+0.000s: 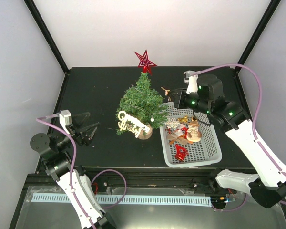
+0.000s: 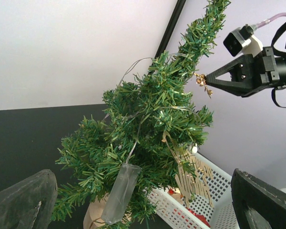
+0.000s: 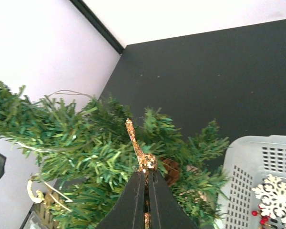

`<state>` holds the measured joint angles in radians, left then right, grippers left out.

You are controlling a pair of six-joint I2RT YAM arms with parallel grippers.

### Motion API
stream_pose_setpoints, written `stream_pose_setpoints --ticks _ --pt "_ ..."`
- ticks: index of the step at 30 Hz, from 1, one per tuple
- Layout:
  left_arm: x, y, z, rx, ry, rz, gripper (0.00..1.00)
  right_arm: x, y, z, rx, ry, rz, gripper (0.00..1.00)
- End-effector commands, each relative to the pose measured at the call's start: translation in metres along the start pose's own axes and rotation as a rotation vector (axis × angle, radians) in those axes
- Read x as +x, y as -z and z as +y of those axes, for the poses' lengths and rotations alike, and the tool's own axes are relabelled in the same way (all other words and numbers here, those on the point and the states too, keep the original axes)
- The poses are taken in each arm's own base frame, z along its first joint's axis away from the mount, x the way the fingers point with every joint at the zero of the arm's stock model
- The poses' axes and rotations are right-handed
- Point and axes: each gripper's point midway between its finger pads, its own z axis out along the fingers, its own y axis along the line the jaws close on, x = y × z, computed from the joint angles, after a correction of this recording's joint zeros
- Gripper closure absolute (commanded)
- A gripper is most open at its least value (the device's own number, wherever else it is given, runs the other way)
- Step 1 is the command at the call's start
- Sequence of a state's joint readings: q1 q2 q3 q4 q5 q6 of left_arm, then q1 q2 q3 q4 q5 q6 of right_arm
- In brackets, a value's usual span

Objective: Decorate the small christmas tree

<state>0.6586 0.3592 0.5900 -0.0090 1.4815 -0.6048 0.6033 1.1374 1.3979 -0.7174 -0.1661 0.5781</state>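
The small christmas tree stands mid-table on a wooden disc base, with a red star on top and a gold script sign hanging low on its front. My right gripper is at the tree's right side, shut on a glittery gold ornament whose thin end points into the branches. From the left wrist view, that ornament hangs at the right gripper's tip beside the upper tree. My left gripper rests open and empty, left of the tree.
A white basket right of the tree holds a white snowflake, a wooden snowman and a red ornament. A translucent battery pack hangs on a thin wire from the tree's lower branches. Black frame posts stand at the back corners.
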Motion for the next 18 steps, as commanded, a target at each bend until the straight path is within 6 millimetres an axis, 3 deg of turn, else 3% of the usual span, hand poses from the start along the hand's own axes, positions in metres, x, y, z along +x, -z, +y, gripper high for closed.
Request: stream_pose_setpoints --ticks 1,18 --pt "-0.001 0.0 -0.006 0.003 -0.032 -0.002 0.01 -0.005 -0.002 0.027 -0.09 -0.011 0.006 0.98" --pt "-0.001 0.0 -0.006 0.007 -0.034 0.0 0.01 0.012 -0.034 0.062 -0.196 -0.045 0.108 0.97"
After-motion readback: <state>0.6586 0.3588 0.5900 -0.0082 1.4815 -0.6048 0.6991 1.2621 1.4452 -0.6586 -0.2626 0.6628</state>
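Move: The shut right gripper holds a small gold ornament. The tree's upper right branches lie about 7 cm to its left, level with it and perhaps 2 cm lower. The red star is some 9 cm left and 15 cm above, the gold sign about 14 cm left, 6 cm back and 14 cm lower; the basket's middle is 15 cm right, 27 cm below. From the left hand those branches are roughly 13 cm ahead and 21 cm right. The right hand carries the still-gripped gold ornament about 6 cm left, into the tree's upper right branches. ##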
